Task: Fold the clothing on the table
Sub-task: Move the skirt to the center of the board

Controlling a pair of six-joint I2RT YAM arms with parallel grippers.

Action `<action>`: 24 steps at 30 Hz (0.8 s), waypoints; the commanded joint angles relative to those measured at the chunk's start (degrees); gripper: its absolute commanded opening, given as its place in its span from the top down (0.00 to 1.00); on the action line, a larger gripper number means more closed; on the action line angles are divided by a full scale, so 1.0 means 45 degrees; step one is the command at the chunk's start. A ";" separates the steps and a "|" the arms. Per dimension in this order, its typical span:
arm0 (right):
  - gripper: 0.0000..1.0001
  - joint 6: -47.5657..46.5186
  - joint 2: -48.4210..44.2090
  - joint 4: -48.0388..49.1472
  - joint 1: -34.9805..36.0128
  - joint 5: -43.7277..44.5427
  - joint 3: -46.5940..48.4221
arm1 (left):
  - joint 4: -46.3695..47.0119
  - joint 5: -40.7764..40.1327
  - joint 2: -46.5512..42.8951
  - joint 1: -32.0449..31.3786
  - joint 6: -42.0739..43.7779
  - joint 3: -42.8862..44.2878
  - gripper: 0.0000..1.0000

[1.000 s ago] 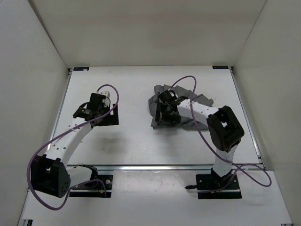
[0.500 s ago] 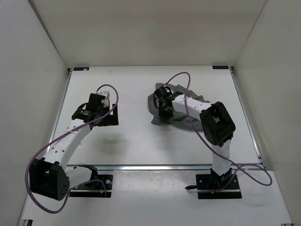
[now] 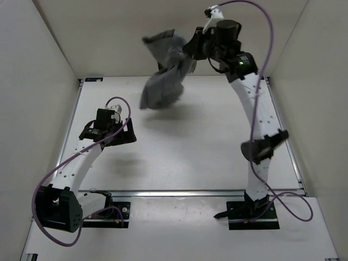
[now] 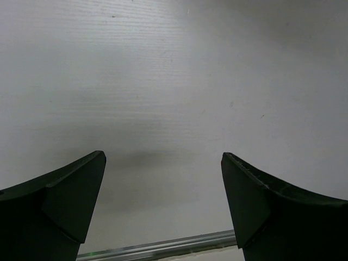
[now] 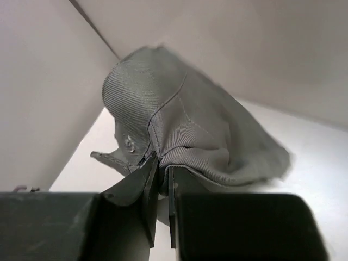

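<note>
The grey clothing (image 3: 163,76) hangs in the air above the far part of the table (image 3: 179,157), bunched and trailing down to the left. My right gripper (image 3: 187,51) is raised high at the back and is shut on a seamed fold of the clothing (image 5: 185,130); a small snap button shows beside the pinch. My left gripper (image 3: 120,136) stands open low over the left side of the table, with only bare white surface between its fingers (image 4: 70,196).
White walls enclose the table on the left, back and right. A metal rail (image 4: 163,247) edges the table behind the left gripper. Purple cables loop off both arms.
My right gripper closed on the clothing and lifted it from the table's right middle up high toward the back. The left arm barely shifted.
</note>
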 commanded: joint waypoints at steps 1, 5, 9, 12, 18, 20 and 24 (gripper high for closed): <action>1.00 -0.1819 -0.4055 0.1179 0.0437 0.0055 -0.2675 | 0.0668 0.0607 -0.0174 0.0317 -0.0262 0.0472 0.02; 1.00 -0.0465 -0.9294 0.4638 -0.0339 -0.0207 -1.3223 | 0.0494 0.0804 -0.0173 0.0454 -0.0301 0.1096 0.01; 1.00 -0.0010 -1.2092 0.4488 -0.1416 -0.0485 -2.0181 | 0.0492 0.1309 -0.0738 0.0240 -0.0379 0.1195 0.01; 0.80 0.0536 -1.3422 0.4055 -0.1827 -0.1362 -2.4146 | 0.0921 0.2186 -0.1149 0.0219 -0.0632 0.0415 0.01; 0.02 0.2528 -1.8220 0.3020 -0.2136 -0.0293 -2.7787 | 0.1430 0.3594 -0.1521 -0.0366 -0.0633 -0.1109 0.01; 0.01 0.2472 -1.9866 0.2379 -0.3264 -0.0425 -2.7709 | 0.1994 0.4042 -0.1463 -0.0679 -0.0809 -0.1130 0.02; 0.01 0.1924 -1.9913 0.2101 -0.6681 -0.2665 -2.7242 | 0.3537 0.4514 -0.0957 -0.1962 -0.1745 -0.0470 0.01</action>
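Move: The middle of the board, where I take the skirt, is about 15 cm back, 4 cm right and 41 cm below my right hand. The skirt, already off the table, streams from its shut fingers, with its bulk some 5 cm left, 3 cm ahead and 12 cm lower. The board's far edge is roughly 8 cm ahead, centred straight on, 41 cm down. From my left hand, the board's middle is about 8 cm ahead, 23 cm right and 11 cm below. I whip my right hand back and right, first lifting about 5 cm, then sweeping some 40 cm down to near the board as the wrist tips downward. The fingers keep their pinch until late in the drop, then open wide and let go of the waistband; the hand rises clear about 8 cm. My open left hand lifts, then sinks, shifting about 6 cm right towards the board's middle. ##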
